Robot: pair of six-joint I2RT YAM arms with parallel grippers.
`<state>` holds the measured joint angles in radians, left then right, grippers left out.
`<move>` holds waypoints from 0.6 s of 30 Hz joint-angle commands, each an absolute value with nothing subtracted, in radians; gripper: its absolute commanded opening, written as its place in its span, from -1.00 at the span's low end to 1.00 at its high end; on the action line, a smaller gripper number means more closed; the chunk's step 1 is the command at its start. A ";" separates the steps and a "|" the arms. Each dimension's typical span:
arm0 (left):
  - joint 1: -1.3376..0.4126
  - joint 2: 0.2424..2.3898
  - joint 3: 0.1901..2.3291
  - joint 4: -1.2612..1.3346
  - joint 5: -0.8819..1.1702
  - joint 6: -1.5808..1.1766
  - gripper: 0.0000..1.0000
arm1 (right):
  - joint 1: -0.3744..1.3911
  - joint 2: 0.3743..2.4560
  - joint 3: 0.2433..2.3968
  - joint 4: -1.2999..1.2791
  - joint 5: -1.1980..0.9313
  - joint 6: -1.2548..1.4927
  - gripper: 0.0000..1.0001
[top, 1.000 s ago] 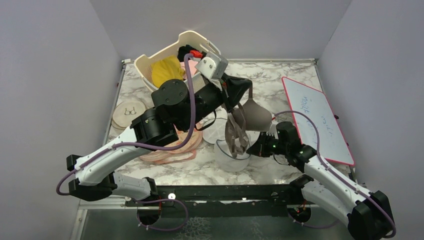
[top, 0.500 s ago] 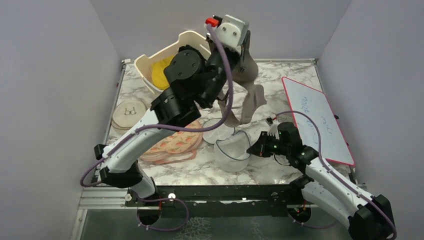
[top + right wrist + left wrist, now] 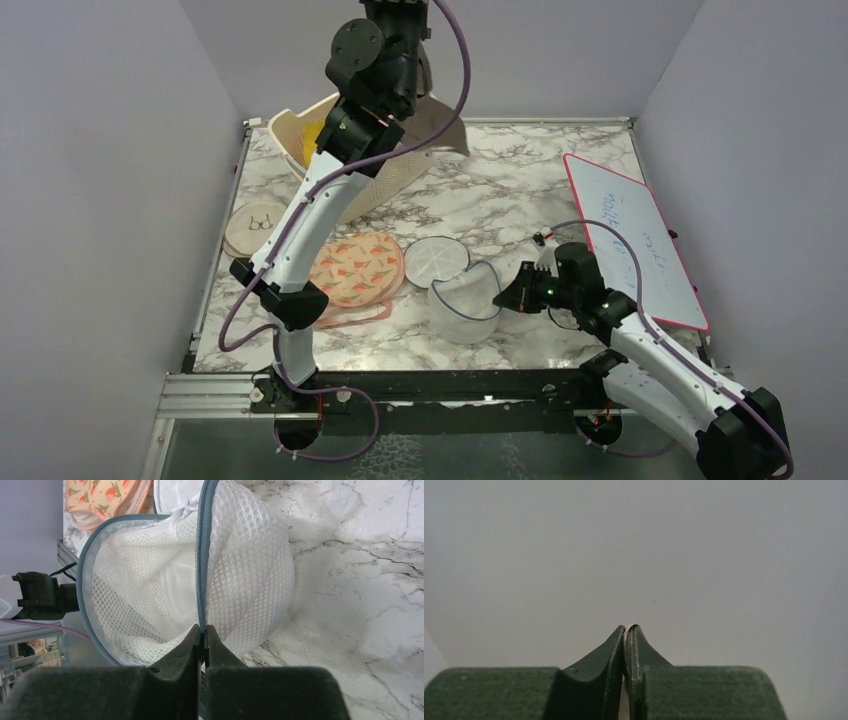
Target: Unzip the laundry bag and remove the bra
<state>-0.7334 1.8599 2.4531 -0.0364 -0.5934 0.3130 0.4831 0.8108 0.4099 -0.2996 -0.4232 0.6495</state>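
Observation:
The laundry bag (image 3: pixel 465 297) lies open on the marble near the table's middle, its round lid (image 3: pixel 437 259) flopped back. It is white mesh (image 3: pixel 150 590) with a blue-grey zip rim. My right gripper (image 3: pixel 202 630) is shut on that rim at the bag's right side, also seen from above (image 3: pixel 515 298). The left arm reaches high toward the back wall, its gripper past the top edge of the overhead view. In the left wrist view that gripper (image 3: pixel 626 630) is shut on a thin beige strap against the grey wall. The taupe bra (image 3: pixel 445 130) hangs below it, above the table's back.
A cream basket (image 3: pixel 288 130) holding yellow cloth stands at the back left. A peach patterned pouch (image 3: pixel 355 272) lies left of the bag, and a cream disc with a bra drawing (image 3: pixel 258 225) sits near the left edge. A red-framed whiteboard (image 3: pixel 635 235) lies at the right.
The left arm has swung up and back, carrying the bra up from just above the bag toward the back wall. The right gripper has kept its hold on the rim.

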 commanded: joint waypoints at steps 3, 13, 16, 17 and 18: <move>-0.524 1.907 2.567 0.099 -0.543 0.254 -1.00 | 0.485 0.843 0.453 -0.304 -0.437 0.634 -0.98; -0.317 1.895 2.336 -0.046 -0.404 0.026 -1.00 | 0.485 0.860 0.467 -0.299 -0.447 0.641 -0.98; -0.287 1.913 2.289 -0.130 -0.387 -0.037 -1.00 | 0.485 0.875 0.469 -0.285 -0.458 0.646 -0.98; -0.279 1.923 2.289 -0.168 -0.387 -0.067 -1.00 | 0.485 0.878 0.466 -0.279 -0.460 0.647 -0.98; -0.272 1.937 2.290 -0.200 -0.378 -0.088 -1.00 | 0.485 0.881 0.464 -0.273 -0.461 0.646 -0.98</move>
<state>-0.3050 1.9045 2.2990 -0.0689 -0.4515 0.0349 0.4831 0.8719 0.4393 -0.2970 -0.4347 0.6498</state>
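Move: My left hand, already clenched on the dangling bra, is high in the air. The basket's middle lies about 10 cm ahead, 14 cm to its left and some 50 cm below; inside it the yellow garment is 8 cm ahead and 18 cm left, the pink one 12 cm ahead and 9 cm left. From my right hand, which pinches the laundry bag's rim, the basket is about 35 cm ahead and 28 cm left. I swing the bra over the basket with my left hand, going about 14 cm left and 12 cm forward; I rise slightly at first, then sink fast to end some 8 cm lower. The wrist turns roughly 10 degrees counter-clockwise and finally tips its raised fingers down a little. My fingers stay shut on the bra, and my right hand stays put, still pinching the bag's rim. ##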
